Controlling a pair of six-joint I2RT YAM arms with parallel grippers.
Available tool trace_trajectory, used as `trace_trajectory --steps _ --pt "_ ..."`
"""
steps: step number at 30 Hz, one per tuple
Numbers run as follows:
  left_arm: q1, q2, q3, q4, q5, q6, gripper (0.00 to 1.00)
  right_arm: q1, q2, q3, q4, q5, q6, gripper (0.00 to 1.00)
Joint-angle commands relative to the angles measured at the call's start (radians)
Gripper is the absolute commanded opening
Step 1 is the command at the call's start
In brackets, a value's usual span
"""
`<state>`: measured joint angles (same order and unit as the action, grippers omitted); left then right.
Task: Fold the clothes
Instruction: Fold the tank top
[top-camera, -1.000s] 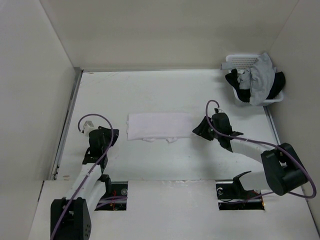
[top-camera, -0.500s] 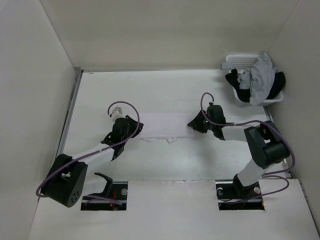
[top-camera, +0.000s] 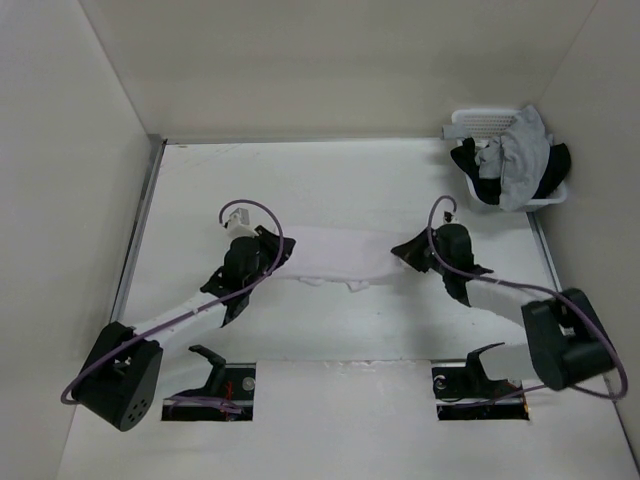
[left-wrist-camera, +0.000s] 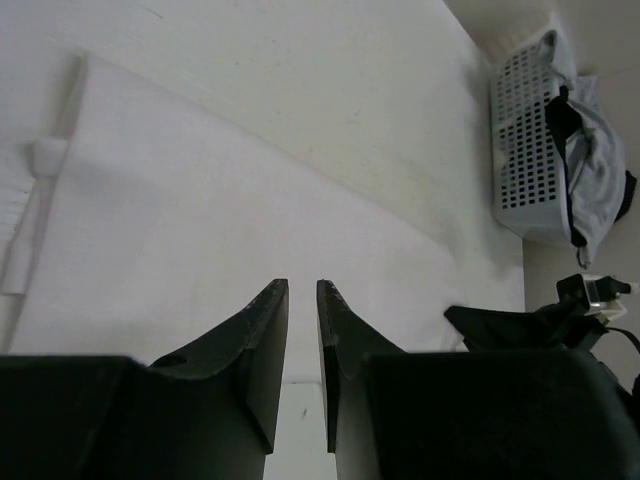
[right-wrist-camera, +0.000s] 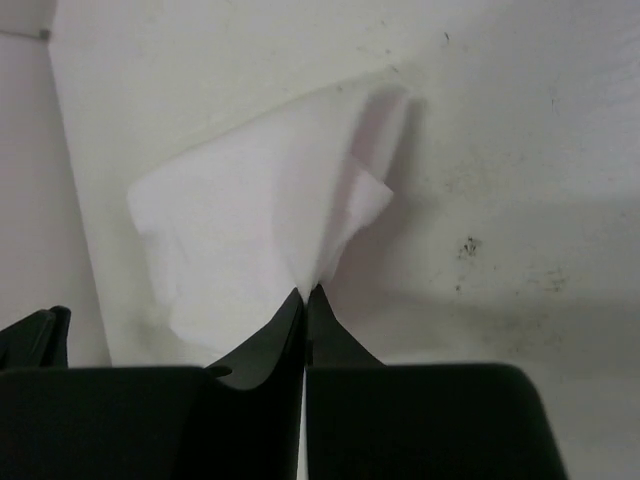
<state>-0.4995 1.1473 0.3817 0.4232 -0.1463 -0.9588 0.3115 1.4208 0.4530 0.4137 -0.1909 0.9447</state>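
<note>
The clothes, a white T-shirt (top-camera: 335, 258) folded into a long strip, lie across the middle of the table. My right gripper (top-camera: 400, 252) is at the strip's right end, shut on a corner of the shirt (right-wrist-camera: 250, 210). In the right wrist view that corner rises in a peak into the closed fingertips of the gripper (right-wrist-camera: 306, 290). My left gripper (top-camera: 278, 255) sits at the strip's left end. In the left wrist view its gripper (left-wrist-camera: 296, 285) is open by a narrow gap low over the shirt (left-wrist-camera: 180, 220), and the shirt shows beyond the gap between the fingers.
A white perforated basket (top-camera: 470, 125) stands in the back right corner, holding a grey garment (top-camera: 520, 155) and a black garment (top-camera: 470, 165). It also shows in the left wrist view as the basket (left-wrist-camera: 525, 150). Side walls close in the table.
The left arm moved from just left of the shirt to over its left end. The right gripper shut on the shirt's right corner and lifted it, rumpling the near edge.
</note>
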Motion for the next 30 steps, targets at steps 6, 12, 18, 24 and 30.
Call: trace_trajectory --steps 6,12,18,24,30 --pt "-0.026 -0.11 -0.043 0.046 0.001 -0.011 0.17 0.059 -0.338 0.134 -0.39 0.186 -0.153 0.01" --pt "-0.012 -0.176 -0.066 0.026 0.016 -0.017 0.17 0.221 -0.209 0.415 -0.542 0.277 -0.214 0.02" --pt "0.014 -0.239 -0.105 0.019 0.037 -0.02 0.18 0.379 0.05 0.654 -0.647 0.35 -0.231 0.04" --pt "0.072 -0.297 -0.133 -0.004 0.091 -0.032 0.2 0.499 0.341 0.874 -0.696 0.357 -0.201 0.2" --pt "0.1 -0.33 -0.107 -0.047 0.08 -0.023 0.21 0.59 0.371 0.969 -0.679 0.315 -0.192 0.31"
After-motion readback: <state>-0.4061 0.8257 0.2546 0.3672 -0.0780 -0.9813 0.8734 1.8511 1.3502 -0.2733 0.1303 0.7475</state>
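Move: Pinched in the right fingers is the right-hand edge of the tank top. The left end, where it is being taken, lies about 27 cm to the left, nearly level in depth and some 4 cm lower; the top's middle is about 14 cm left. The laundry basket stands some 27 cm right and 21 cm farther out. From the empty left hand, the left end is about 4 cm left, 3 cm back and 10 cm below. Lifting the held edge almost straight up at first, the right hand swings it left over the rest of the tank top in an arc about 14 cm high and some 21 cm across, then comes down, turning about 25 degrees counter-clockwise and opening to let go. The empty left hand backs off, up about 3 cm and slightly back, then left, its fingers opening a touch more. ##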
